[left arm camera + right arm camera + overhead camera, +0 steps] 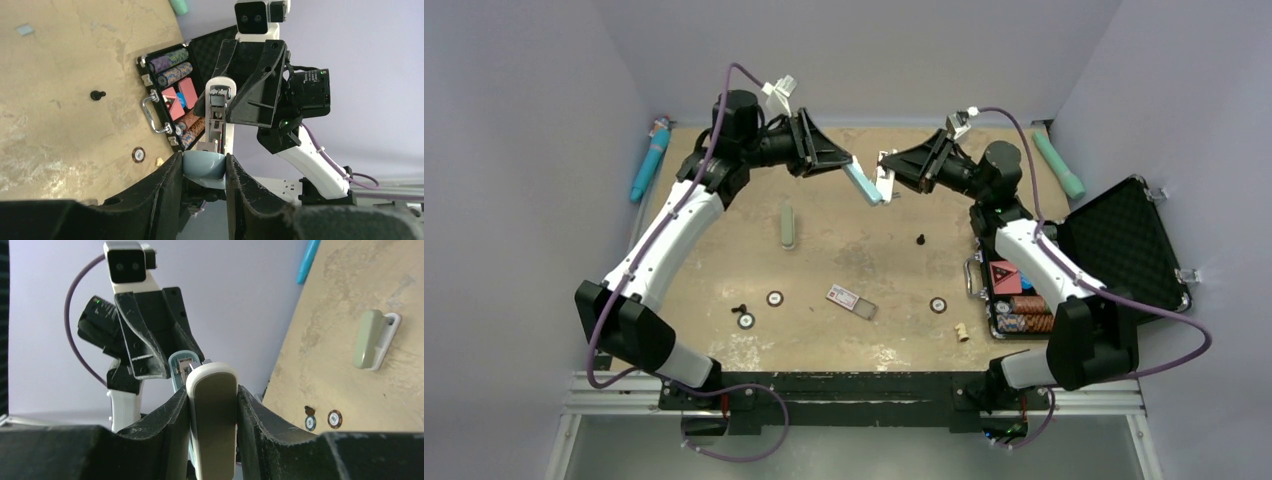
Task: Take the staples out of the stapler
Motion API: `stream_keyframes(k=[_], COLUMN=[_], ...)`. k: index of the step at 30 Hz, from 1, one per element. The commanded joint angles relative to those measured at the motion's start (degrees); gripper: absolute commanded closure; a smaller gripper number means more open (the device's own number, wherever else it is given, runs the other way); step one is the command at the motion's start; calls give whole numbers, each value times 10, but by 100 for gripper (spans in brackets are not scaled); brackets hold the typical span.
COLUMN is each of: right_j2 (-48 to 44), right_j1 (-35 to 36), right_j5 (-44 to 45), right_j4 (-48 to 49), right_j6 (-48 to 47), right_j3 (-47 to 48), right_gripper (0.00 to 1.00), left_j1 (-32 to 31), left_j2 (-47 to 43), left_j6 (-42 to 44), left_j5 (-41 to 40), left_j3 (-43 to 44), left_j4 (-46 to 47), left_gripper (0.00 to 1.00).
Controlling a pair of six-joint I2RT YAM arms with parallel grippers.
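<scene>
A stapler is held in the air above the far middle of the table, swung open between both arms. My left gripper (852, 166) is shut on its light-blue part (862, 185), which sits between the fingers in the left wrist view (202, 166). My right gripper (894, 168) is shut on the white part with an olive face (212, 415). The white part with its metal channel (218, 107) faces the left wrist camera. The staples do not show; I cannot tell whether any lie in the channel.
A second, grey-green stapler (787, 225) lies on the table. A small black peg (920, 239), poker chips (775, 298) (938, 305), and a small labelled box lie nearer. An open black chip case (1124, 250) stands at right. A blue tube (650, 160) and a teal one (1060, 165) lie at the far corners.
</scene>
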Motion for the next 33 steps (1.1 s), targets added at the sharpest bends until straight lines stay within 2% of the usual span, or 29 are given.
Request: stream_keyframes(k=[1, 7, 17, 21, 24, 28, 33], right_j2=[-23, -6, -22, -21, -8, 29, 98], right_j1=[-8, -8, -34, -36, -36, -30, -22], right_j5=[70, 98, 172, 206, 232, 256, 274], right_j4=[-27, -54, -87, -148, -216, -279, -328], right_j6=[31, 55, 77, 67, 50, 32, 23], right_j3=[-11, -37, -44, -26, -4, 28, 73], right_gripper=[100, 100, 100, 100, 100, 100, 100], left_j1=[0, 0, 0, -1, -5, -6, -7], left_j2=[-28, -23, -23, -14, -3, 22, 78], left_j6=[-48, -98, -106, -123, -125, -137, -178], left_j5=[-20, -40, -61, -59, -74, -93, -72], left_j3=[-51, -123, -166, -174, -161, -156, -160], left_j4=[-20, -11, -58, -74, -132, -190, -215], left_gripper=[100, 100, 100, 100, 100, 100, 100])
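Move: The blue stapler is already held between the hands, its middle about 5 cm back of both, some 4 cm right of the left hand and 3 cm left of the right. About 36 cm below the left hand, the red-and-white box lies 6 cm back and 1 cm right, the black peg 12 cm ahead and 18 cm right. From the right hand the small grey strip is about 24 cm ahead, 5 cm right and 35 cm down. Lower both grippers together some 15 cm towards the table, keeping the left fingers on the end of the blue stapler's top and the right fingers on its pale base, and roll both wrists top-forward by 35 to 40 degrees. In the second half, draw the right gripper forward and right, away from the left one, swinging its fingers clockwise, so the two halves spread. ##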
